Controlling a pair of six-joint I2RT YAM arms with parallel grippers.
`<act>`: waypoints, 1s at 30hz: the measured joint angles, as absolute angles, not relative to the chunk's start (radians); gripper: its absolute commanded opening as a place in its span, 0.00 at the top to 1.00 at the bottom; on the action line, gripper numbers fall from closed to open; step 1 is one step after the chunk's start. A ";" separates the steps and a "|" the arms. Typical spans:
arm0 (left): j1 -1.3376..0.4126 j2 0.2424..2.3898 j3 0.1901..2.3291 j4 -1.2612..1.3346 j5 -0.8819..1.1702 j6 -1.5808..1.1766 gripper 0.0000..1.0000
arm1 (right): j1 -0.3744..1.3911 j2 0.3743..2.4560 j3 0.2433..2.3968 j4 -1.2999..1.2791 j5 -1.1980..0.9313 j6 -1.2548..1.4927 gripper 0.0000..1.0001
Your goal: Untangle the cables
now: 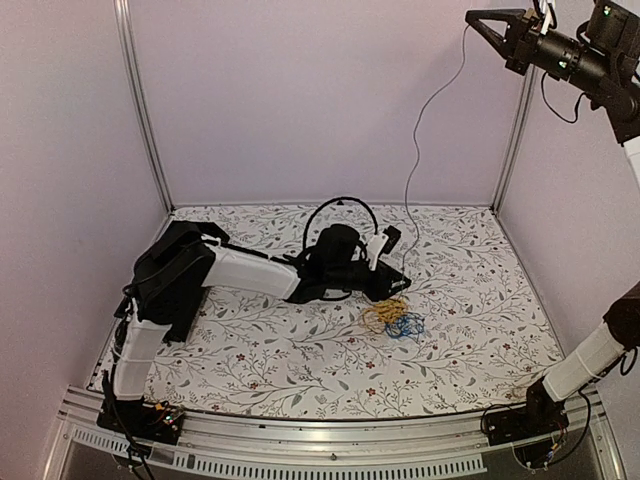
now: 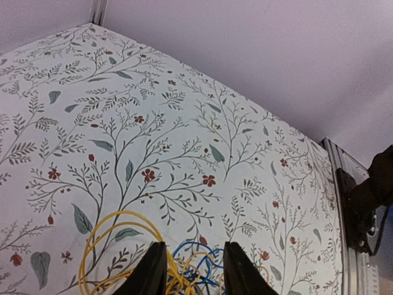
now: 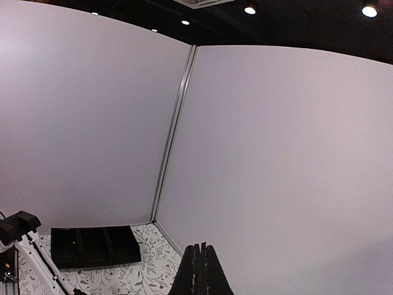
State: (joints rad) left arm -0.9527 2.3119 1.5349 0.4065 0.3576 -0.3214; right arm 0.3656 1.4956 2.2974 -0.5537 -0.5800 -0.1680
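The cables lie in a small tangle (image 1: 392, 318) on the floral table, right of centre, with yellow loops (image 2: 116, 220) and blue strands (image 2: 184, 248) wound together. My left gripper (image 2: 193, 244) is low over the tangle and open, its fingers above and clear of the knot. A grey cable (image 1: 430, 110) rises from the table up to my right gripper (image 1: 472, 17). That gripper is raised high at the top right and is shut on the cable's end. In the right wrist view the right gripper (image 3: 201, 247) points at the wall, and the cable does not show there.
Pale walls and aluminium posts (image 1: 515, 120) enclose the floral table (image 1: 480, 300). A black compartmented tray (image 3: 92, 246) lies by a wall corner in the right wrist view. The right arm's base (image 2: 368, 203) stands at the table edge.
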 measured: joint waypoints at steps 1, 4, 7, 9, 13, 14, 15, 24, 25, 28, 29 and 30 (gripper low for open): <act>-0.952 2.284 1.535 0.400 0.355 -0.316 0.57 | 0.366 1.501 2.286 -0.553 -0.575 -0.169 1.00; -0.952 2.194 1.535 0.384 0.345 -0.304 0.50 | 0.366 1.517 2.264 -0.545 -0.567 -0.170 1.00; -0.951 2.115 1.535 0.356 0.318 -0.296 0.46 | 0.366 1.528 2.240 -0.533 -0.567 -0.171 1.00; -0.948 2.068 1.523 0.335 0.299 -0.291 0.46 | 0.366 1.536 2.226 -0.524 -0.567 -0.170 1.00; -0.934 2.004 1.496 0.242 0.226 -0.279 0.45 | 0.366 1.567 2.212 -0.506 -0.573 -0.161 1.00; -0.929 1.995 1.488 0.219 0.206 -0.276 0.45 | 0.366 1.576 2.212 -0.503 -0.575 -0.159 1.00; -0.923 1.986 1.479 0.196 0.186 -0.272 0.45 | 0.366 1.587 2.212 -0.498 -0.577 -0.155 1.00; -0.852 1.789 1.328 0.092 0.120 -0.215 0.27 | 0.386 1.688 2.212 -0.486 -0.590 -0.132 1.00; -0.852 1.770 1.330 0.099 0.121 -0.206 0.26 | 0.390 1.696 2.212 -0.486 -0.591 -0.131 1.00; -0.853 1.741 1.383 0.100 0.125 -0.194 0.25 | 0.410 1.722 2.212 -0.486 -0.601 -0.128 1.00; -0.853 1.741 1.405 0.101 0.127 -0.194 0.24 | 0.416 1.731 2.212 -0.486 -0.606 -0.126 1.00; -0.853 1.742 1.421 0.103 0.130 -0.194 0.23 | 0.421 1.739 2.212 -0.485 -0.611 -0.122 1.00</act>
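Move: At the left fingertips hangs the lower part of the grey cable whose other end the right hand holds; the yellow cable lies about 4 cm back and 4 cm left of the left hand, the blue one 6 cm back and 1 cm right, both some 7 cm below. From the right hand, yellow is about 8 cm left, blue 2 cm left, both about 1 cm back and 63 cm down. Rising off the yellow and blue bundle, the left hand climbs about 13 cm, swings left some 10 cm while dipping slightly and turning about 15 degrees counter-clockwise, then climbs again to about 20 cm above its start, its fingers opening wide. The right hand keeps its shut grip on the grey cable and carries it forward and down, each roughly 10 cm, and 7 cm left. ##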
